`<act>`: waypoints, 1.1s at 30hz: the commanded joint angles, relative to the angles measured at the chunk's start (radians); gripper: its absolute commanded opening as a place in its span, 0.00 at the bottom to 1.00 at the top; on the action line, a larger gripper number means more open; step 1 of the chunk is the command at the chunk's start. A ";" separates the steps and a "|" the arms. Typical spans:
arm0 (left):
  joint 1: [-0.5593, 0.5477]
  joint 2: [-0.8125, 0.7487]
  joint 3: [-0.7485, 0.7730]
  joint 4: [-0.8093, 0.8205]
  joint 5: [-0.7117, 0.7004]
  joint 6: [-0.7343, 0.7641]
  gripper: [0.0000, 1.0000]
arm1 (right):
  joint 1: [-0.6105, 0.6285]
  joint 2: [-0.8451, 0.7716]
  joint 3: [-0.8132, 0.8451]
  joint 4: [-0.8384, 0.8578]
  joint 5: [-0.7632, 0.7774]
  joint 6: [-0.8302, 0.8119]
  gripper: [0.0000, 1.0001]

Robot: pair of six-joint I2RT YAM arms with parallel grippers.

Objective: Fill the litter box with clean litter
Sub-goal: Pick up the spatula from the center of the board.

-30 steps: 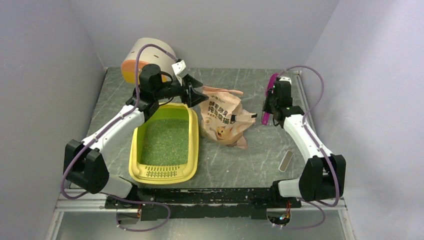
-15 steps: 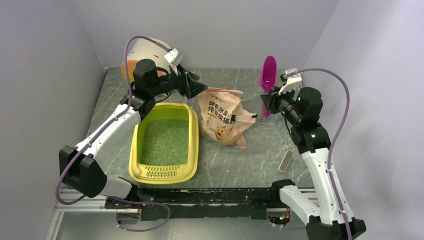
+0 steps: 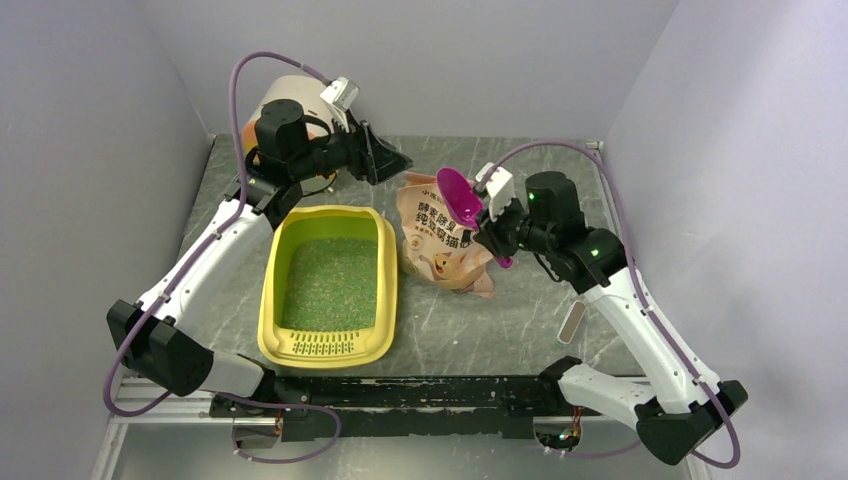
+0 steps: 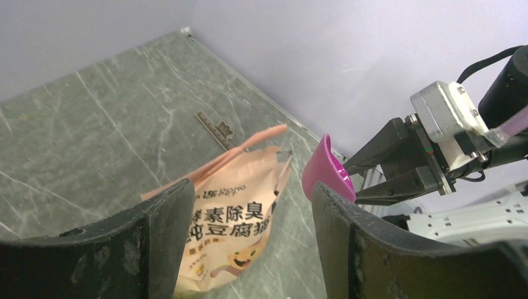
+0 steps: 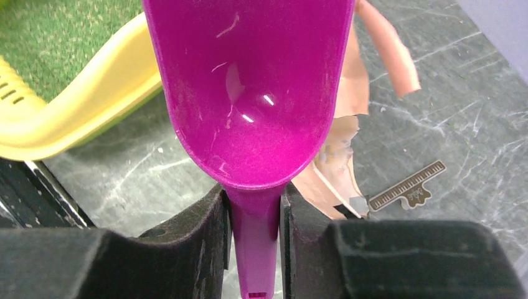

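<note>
The yellow litter box point(image 3: 268, 330) sits left of centre, its bed covered with green clean litter point(image 3: 330, 285); its rim point(image 5: 81, 124) and the litter point(image 5: 56, 37) also show in the right wrist view. My left gripper point(image 3: 392, 160) hovers open behind the box, facing the pink-beige bag point(image 3: 445, 245), which shows between its fingers point(image 4: 155, 243). My right gripper point(image 3: 488, 228) is shut on the handle point(image 5: 258, 243) of the magenta scoop point(image 3: 458, 197), held above the bag. The scoop bowl point(image 5: 249, 93) is empty.
A white cylinder with an orange end point(image 3: 290, 95) stands at the back left, partly behind my left arm. A beige strip point(image 3: 573, 322) lies on the table at the right. A small ruler-like strip point(image 5: 408, 187) lies to the right of the bag. Walls close in on three sides.
My right arm has swung left from the back right, carrying the scoop to a spot over the bag. My left gripper has risen and drawn back a little from the bag.
</note>
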 commanded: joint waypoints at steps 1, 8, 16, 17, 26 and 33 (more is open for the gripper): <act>-0.007 -0.008 0.054 -0.086 0.079 -0.038 0.72 | 0.086 0.014 0.070 -0.100 0.147 -0.077 0.00; -0.091 0.026 0.091 -0.220 0.064 0.038 0.70 | 0.255 0.080 0.079 -0.121 0.319 -0.103 0.00; -0.118 0.007 0.038 -0.323 0.017 0.095 0.65 | 0.332 0.091 0.078 -0.052 0.376 -0.100 0.02; -0.120 0.002 0.026 -0.323 0.011 0.097 0.65 | 0.339 0.092 0.075 -0.045 0.376 -0.100 0.02; -0.126 -0.018 -0.044 -0.292 0.026 0.084 0.42 | 0.389 0.093 0.048 0.003 0.413 -0.094 0.04; -0.127 -0.031 -0.064 -0.276 0.049 0.092 0.12 | 0.402 0.081 0.020 0.041 0.445 -0.080 0.11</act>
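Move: The bowl of the spatula, still held in my right hand, lies about 9 cm to the right of my left hand, 5 cm back and some 6 cm below. The litter bag stands roughly 7 cm right and 6 cm back, about 25 cm lower; the litter box is some 17 cm back and 17 cm left, 33 cm down. From my right hand, my left fingers are about 8 cm ahead, 12 cm left and 12 cm up. Above the litter bag I bring my hands together: my left hand first draws back and slightly right, then sinks about 8 cm to the spatula's bowl, tipping down a little and closing its wide-open fingers over the rim. My right hand keeps its grip on the handle, shifts about 5 cm left and a little back, and rolls its left side down some 15 degrees, offering the bowl. ##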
